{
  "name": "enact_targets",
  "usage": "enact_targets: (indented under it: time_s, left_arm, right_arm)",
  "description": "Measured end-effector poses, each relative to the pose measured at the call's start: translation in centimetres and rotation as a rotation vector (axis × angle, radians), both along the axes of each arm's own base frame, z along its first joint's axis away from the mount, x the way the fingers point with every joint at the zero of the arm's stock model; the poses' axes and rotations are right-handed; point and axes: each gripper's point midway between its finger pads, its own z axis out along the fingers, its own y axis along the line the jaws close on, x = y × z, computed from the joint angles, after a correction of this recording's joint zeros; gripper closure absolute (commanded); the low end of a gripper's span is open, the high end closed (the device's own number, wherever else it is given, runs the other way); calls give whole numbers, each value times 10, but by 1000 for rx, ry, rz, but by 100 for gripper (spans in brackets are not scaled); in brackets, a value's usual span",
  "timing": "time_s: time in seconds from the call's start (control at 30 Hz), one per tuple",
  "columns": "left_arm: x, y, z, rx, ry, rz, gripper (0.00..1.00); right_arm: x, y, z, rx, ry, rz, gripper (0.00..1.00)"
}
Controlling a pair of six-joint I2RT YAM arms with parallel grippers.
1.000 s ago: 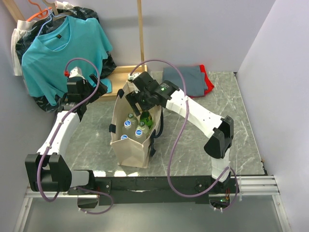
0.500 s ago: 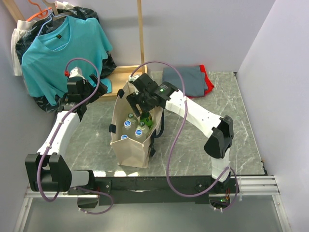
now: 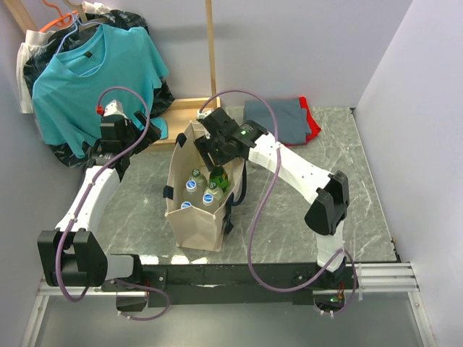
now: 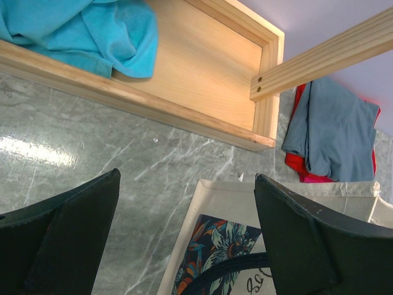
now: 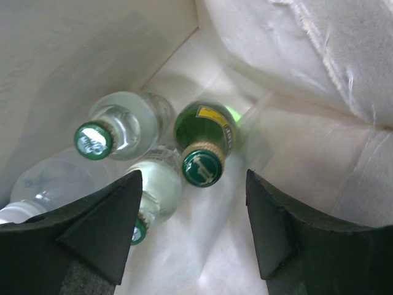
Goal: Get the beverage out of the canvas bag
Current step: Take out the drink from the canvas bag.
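The beige canvas bag [image 3: 197, 217] stands upright mid-table, its mouth open. Inside are several bottles: one green glass beverage [image 3: 219, 178] and clear ones with coloured caps [image 3: 191, 185]. My right gripper [image 3: 211, 155] reaches down into the far end of the bag. In the right wrist view it [image 5: 193, 178] is open, its jaws to either side of the green bottle's cap [image 5: 201, 167] and above it, touching nothing. Two clear bottles [image 5: 120, 126] lean beside it. My left gripper [image 3: 124, 137] hangs left of the bag, open [image 4: 187, 178] and empty, over the table beside the wooden tray.
A teal T-shirt [image 3: 87, 69] hangs on a hanger at the back left, over a black plastic bag [image 3: 36, 69]. A wooden tray [image 4: 202, 67] and a post [image 3: 211, 50] stand behind the bag. Folded grey and red clothes [image 3: 282, 119] lie at the back right.
My right wrist has shifted slightly to the right over the bag's mouth. The left arm and the bag have not moved.
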Motion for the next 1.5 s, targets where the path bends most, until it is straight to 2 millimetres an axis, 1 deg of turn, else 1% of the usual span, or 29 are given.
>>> enact_targets:
  time_s: [0.17, 0.3, 0.37, 0.67, 0.7, 0.73, 1.07, 1.1, 1.17, 1.3, 1.5]
  left_arm:
    - [0, 0, 0, 1, 0, 0, 4]
    - [0, 0, 0, 1, 0, 0, 4]
    - [0, 0, 0, 1, 0, 0, 4]
    - [0, 0, 0, 0, 0, 0, 4]
    - [0, 0, 0, 0, 0, 0, 4]
    - [0, 0, -1, 0, 2, 0, 4]
    - [1, 0, -2, 0, 6, -1, 4]
    - [1, 0, -2, 0, 6, 0, 4]
    - [1, 0, -2, 1, 6, 0, 4]
    - [1, 0, -2, 1, 6, 0, 4]
    - [1, 0, -2, 1, 6, 0, 4]
  right_arm:
    - [9, 2, -7, 1, 16, -16, 29]
    - [10, 5, -20, -10, 43, -12, 30]
    - [9, 5, -22, -14, 50, -10, 33]
    - [9, 5, -23, -14, 53, -8, 35]
    - [8, 4, -23, -16, 55, -8, 38]
    - [8, 4, -23, -18, 57, -8, 39]
    - [7, 3, -26, -20, 64, -15, 44]
    - [7, 3, -26, -21, 65, -15, 45]
    - [7, 2, -26, -22, 65, -15, 51]
    - [7, 2, -26, -21, 65, -16, 56]
    - [8, 1, -26, -21, 68, -19, 54]
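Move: The green beverage bottle stands in the bag almost under the right hand, its middle about 1 cm ahead and 13 cm below, with the cap only a few centimetres below. A green-capped clear bottle is 2 cm back and 6 cm left of the right hand, a second green-capped one 6 cm back and 2 cm left. From the left hand the green bottle lies about 8 cm back, 18 cm right and 15 cm below. The green bottle's cap and neck end up between the right fingers: that hand sinks about 2.5 cm into the bag, easing about 1 cm forward early on. It then holds nearly still, with hardly any turn, while the half-open fingers narrow slowly around the cap, one pad at either side; whether they already pinch can't be seen. ##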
